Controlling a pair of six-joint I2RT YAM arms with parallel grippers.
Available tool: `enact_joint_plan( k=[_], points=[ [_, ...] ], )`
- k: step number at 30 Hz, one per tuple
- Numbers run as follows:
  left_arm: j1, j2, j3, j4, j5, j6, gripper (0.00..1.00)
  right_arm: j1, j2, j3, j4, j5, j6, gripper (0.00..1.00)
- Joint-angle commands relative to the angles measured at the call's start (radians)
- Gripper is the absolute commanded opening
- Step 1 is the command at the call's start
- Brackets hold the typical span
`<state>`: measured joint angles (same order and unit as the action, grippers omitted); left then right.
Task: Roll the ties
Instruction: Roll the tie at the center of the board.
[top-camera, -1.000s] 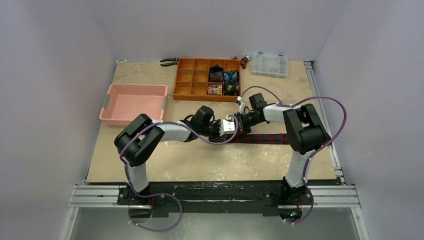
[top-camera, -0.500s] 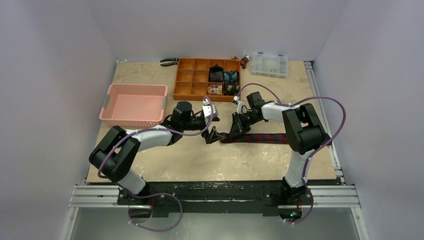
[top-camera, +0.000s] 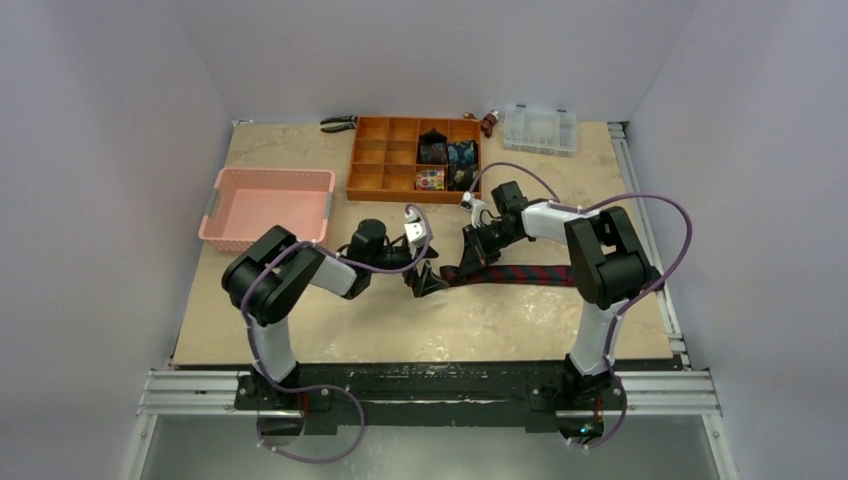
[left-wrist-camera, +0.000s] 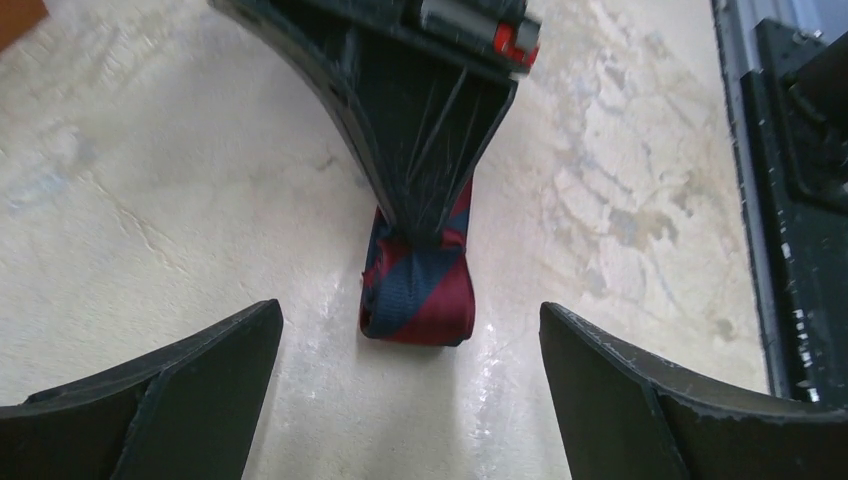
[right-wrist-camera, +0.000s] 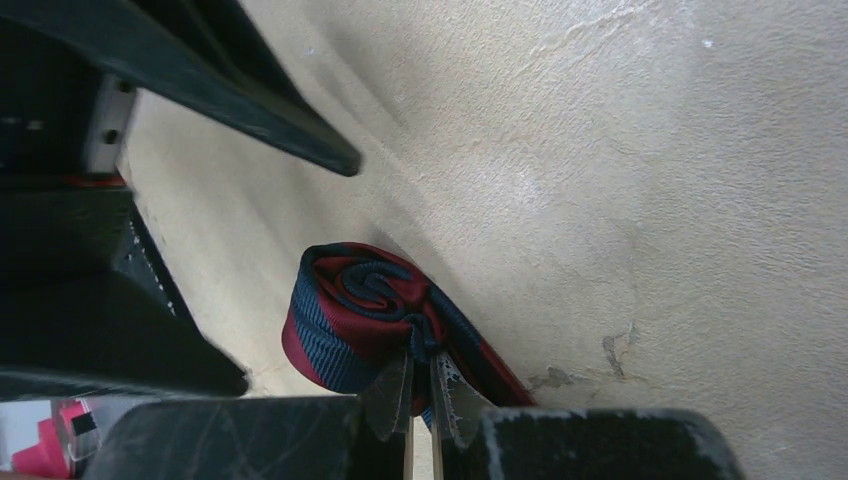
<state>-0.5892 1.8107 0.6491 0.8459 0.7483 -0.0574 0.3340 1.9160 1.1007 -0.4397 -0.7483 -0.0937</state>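
Note:
A navy tie with red diagonal stripes (top-camera: 525, 275) lies flat across the table to the right. Its left end is wound into a small roll (right-wrist-camera: 345, 310). My right gripper (right-wrist-camera: 420, 395) is shut on that roll, pinching the fabric layers between its fingertips. In the left wrist view the roll (left-wrist-camera: 418, 290) stands on the table under the right gripper's black fingers (left-wrist-camera: 430, 120). My left gripper (left-wrist-camera: 410, 400) is wide open just short of the roll and touches nothing. From above it (top-camera: 425, 268) sits just left of the roll. Other ties sit rolled in the orange organizer (top-camera: 400, 185).
A pink basket (top-camera: 268, 205) stands at the left. A clear plastic box (top-camera: 540, 128) and pliers (top-camera: 338, 123) lie along the back edge. Purple cables loop over both arms.
My left gripper has let go of the tie roll, opened wide and risen slightly. The right gripper stays shut on the roll and has barely moved.

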Motion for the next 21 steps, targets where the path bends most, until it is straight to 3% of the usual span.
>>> enact_joint_plan(
  k=[1, 11, 14, 21],
  points=[
    [-0.020, 0.084, 0.007, 0.231, -0.021, 0.054, 1.00, -0.004, 0.022, -0.007, -0.032, 0.181, -0.097, 0.00],
    [-0.053, 0.244, 0.018, 0.336, 0.014, 0.136, 0.70, -0.004, 0.060, 0.025, -0.046, 0.172, -0.093, 0.00],
    [-0.070, 0.275, 0.024, 0.359, 0.008, 0.136, 0.66, -0.005, 0.067, 0.031, -0.048, 0.172, -0.087, 0.00],
    [-0.123, 0.343, 0.045, 0.393, -0.024, 0.136, 0.41, -0.005, 0.081, 0.040, -0.053, 0.171, -0.083, 0.00]
  ],
)
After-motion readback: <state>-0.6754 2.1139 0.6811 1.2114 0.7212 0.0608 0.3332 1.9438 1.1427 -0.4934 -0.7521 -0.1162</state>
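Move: The rolled end of the tie sits about 4 cm to the right of my left hand and 5 cm below it, level front to back. My right fingertips already pinch the tie just beyond the roll, which lies some 3 cm to their left at their height. The flat tail stretches on rightward, its middle about 20 cm right of my left hand and 6 cm lower. The orange tray stands 22 cm ahead and 4 cm left of my left hand. With my left fingers wide open I drop about 5 cm to the roll's height, most of it straight away, then slide some 3.5 cm right over the rolled end while closing to half open, so one finger comes against its near side and the other its far side. The wrist twists about ten degrees. My right hand stays still, keeping its pinch on the tie. ##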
